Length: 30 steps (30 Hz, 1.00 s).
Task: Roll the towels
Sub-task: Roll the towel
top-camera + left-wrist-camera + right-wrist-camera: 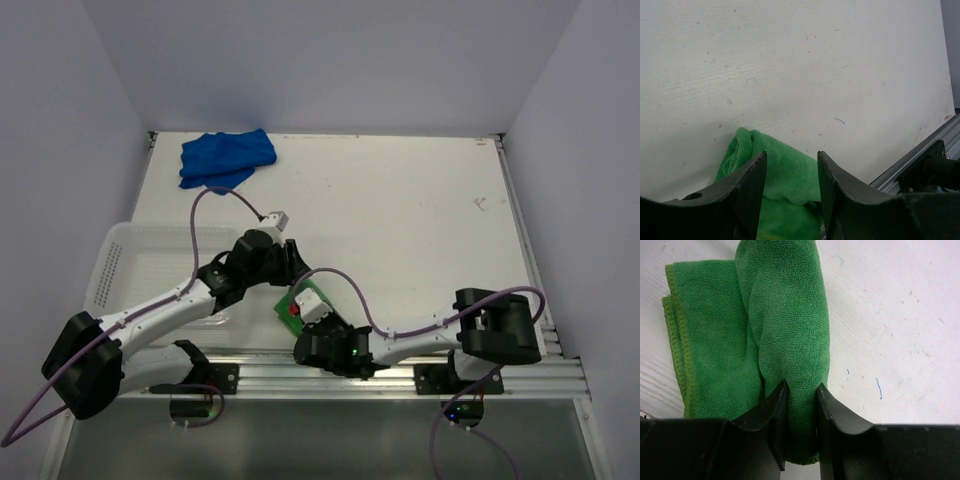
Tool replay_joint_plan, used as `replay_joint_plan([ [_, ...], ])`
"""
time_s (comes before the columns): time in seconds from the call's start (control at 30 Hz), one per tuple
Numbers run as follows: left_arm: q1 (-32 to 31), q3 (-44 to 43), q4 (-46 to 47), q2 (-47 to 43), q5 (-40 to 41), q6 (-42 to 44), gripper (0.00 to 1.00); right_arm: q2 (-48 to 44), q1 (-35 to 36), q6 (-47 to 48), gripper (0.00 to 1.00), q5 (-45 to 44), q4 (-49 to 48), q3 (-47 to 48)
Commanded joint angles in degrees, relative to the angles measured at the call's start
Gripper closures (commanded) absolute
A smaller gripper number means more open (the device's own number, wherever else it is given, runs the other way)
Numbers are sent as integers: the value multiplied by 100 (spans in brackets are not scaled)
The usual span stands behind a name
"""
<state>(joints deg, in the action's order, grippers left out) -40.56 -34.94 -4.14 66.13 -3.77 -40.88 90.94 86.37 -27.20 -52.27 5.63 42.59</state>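
Observation:
The green towel (785, 305) lies on the white table near the front edge, partly rolled, with a thick fold running along one edge. My right gripper (802, 385) is shut on the near end of that fold. My left gripper (792, 155) hovers over the same green towel (747, 145) with its fingers apart, and cloth shows in the gap between them. From above, both grippers meet over the towel, the left gripper (288, 268) just beyond the right gripper (303, 318), so little green shows. The blue towel (228, 158) lies crumpled at the table's far left corner.
A white perforated basket (130, 265) stands at the left edge, with the left arm reaching across its near side. An aluminium rail (400, 372) runs along the front edge of the table. Walls close in the table on the left, right and far sides.

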Motion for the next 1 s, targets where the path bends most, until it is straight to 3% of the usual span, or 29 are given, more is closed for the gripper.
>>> replay_joint_plan([
  [0.0,30,-189,-122,-267,52,46,51,389,292,31,93,-871,474,451],
  [0.27,13,118,150,-399,-378,-200,50,1215,618,22,87,-1162,1010,1119],
  [0.53,-180,426,713,-154,-458,-359,50,1374,689,57,86,-1066,1072,1296],
  [0.83,-286,989,827,303,-45,-289,51,1207,688,-154,79,-838,1055,1270],
  [0.97,-330,1129,757,410,245,-245,52,1023,645,-294,70,-802,1177,1270],
])
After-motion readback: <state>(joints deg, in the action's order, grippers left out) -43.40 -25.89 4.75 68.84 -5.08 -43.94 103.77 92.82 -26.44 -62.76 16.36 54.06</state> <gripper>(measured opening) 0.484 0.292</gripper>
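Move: The right hand already grips the near end of the towel's roll; the green towel's middle is about 2 cm ahead and 4 cm left of it, some 1 cm lower. From the empty left hand, the green towel lies about 7 cm back, 2 cm right and 7 cm below. Left of the left hand, at table level, are the white tray, roughly 34 cm off and level with it, and the blue towel, some 22 cm left and 31 cm ahead. The left hand, fingers staying half open, lifts about 1 cm and then comes down and back over the far end of the green roll, ending some 5 cm lower and 3 cm nearer the base, with its fingertips either side of the roll. Meanwhile the right hand keeps its pinch on the near end, swings a couple of centimetres left and slightly back while turning about 15 degrees, left side dropping and fingertips lifting, then holds still there. ##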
